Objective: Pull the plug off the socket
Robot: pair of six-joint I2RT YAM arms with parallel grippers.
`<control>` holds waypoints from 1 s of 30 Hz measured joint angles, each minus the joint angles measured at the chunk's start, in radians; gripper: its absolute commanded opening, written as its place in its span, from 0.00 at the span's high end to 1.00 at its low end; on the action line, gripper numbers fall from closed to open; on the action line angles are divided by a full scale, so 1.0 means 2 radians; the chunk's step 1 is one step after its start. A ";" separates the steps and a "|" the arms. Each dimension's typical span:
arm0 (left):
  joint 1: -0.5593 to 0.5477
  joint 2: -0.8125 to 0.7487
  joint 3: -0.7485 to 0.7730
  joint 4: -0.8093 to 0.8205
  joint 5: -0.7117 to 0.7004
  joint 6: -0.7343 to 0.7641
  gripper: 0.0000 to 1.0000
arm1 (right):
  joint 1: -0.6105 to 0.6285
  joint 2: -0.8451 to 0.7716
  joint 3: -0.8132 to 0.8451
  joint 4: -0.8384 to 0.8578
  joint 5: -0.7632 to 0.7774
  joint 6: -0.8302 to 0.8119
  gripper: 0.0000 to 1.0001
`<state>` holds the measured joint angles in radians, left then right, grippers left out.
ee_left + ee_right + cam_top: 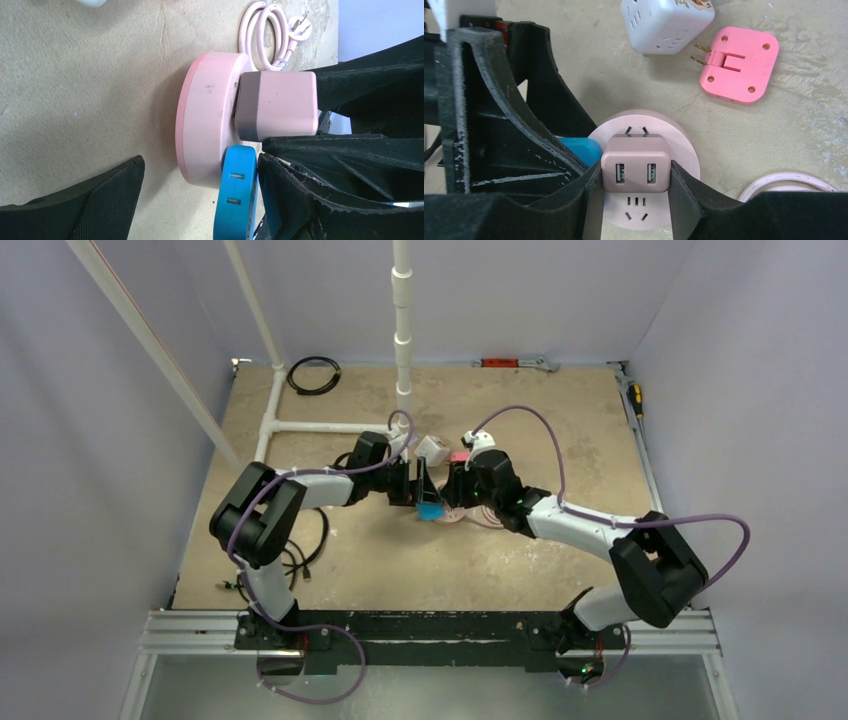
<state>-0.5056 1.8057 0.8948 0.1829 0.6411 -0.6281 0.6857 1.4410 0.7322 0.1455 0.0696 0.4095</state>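
Note:
The socket (688,145) is a flat round pale-pink disc lying on the table, also seen edge-on in the left wrist view (210,115). The square pink plug (636,170) with two USB ports sits plugged into its face (277,105). My right gripper (636,182) is shut on the plug, one finger on each side (455,485). My left gripper (200,167) is open and straddles the disc's rim; one finger stands clear of the disc, the other rests against a blue adapter (237,195) on the disc face. The socket's coiled pink cord (265,35) lies to the right of it.
A white cube adapter (664,22) and a flat pink adapter with prongs (736,62) lie just beyond the socket. A white pipe frame (310,427) stands at the back left. A black cable coil (313,375) and tools (515,363) lie at the far edge.

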 measured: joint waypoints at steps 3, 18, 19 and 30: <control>0.001 0.000 -0.005 0.014 0.009 -0.008 0.25 | 0.000 -0.005 -0.001 0.004 -0.006 0.001 1.00; 0.001 0.000 -0.019 0.073 0.044 -0.043 0.55 | 0.000 -0.008 -0.002 0.015 -0.005 0.009 1.00; 0.001 0.000 -0.020 0.075 0.044 -0.044 0.59 | 0.000 -0.008 -0.002 0.016 -0.005 0.010 1.00; 0.003 0.000 -0.021 0.088 0.047 -0.048 0.93 | 0.003 -0.015 -0.005 0.019 0.018 0.013 1.00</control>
<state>-0.4995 1.8057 0.8524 0.3580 0.7345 -0.7235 0.6914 1.4101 0.7219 0.1833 0.1059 0.4358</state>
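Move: The blue plug sits between the left hand's open fingers, about 2 cm back from their middle and level with it. The round socket carrying the blue plug is some 4 cm to the right and 1 cm back; the white cube lies about 8 cm ahead, 1 cm right and 4 cm lower. From the right hand, which holds the pink cube plug on the socket, the blue plug is roughly 5 cm left, 1 cm back and 2 cm below. The left fingers close by about a third of their range until they pinch the blue plug and the socket's rim together, one pad on the plug, the other against the socket's underside. Meanwhile the left hand rises some 2 cm, eases 1 cm left and tips its fingertips up slightly. The right hand keeps its grip on the pink cube plug and rises about 1.5 cm. ##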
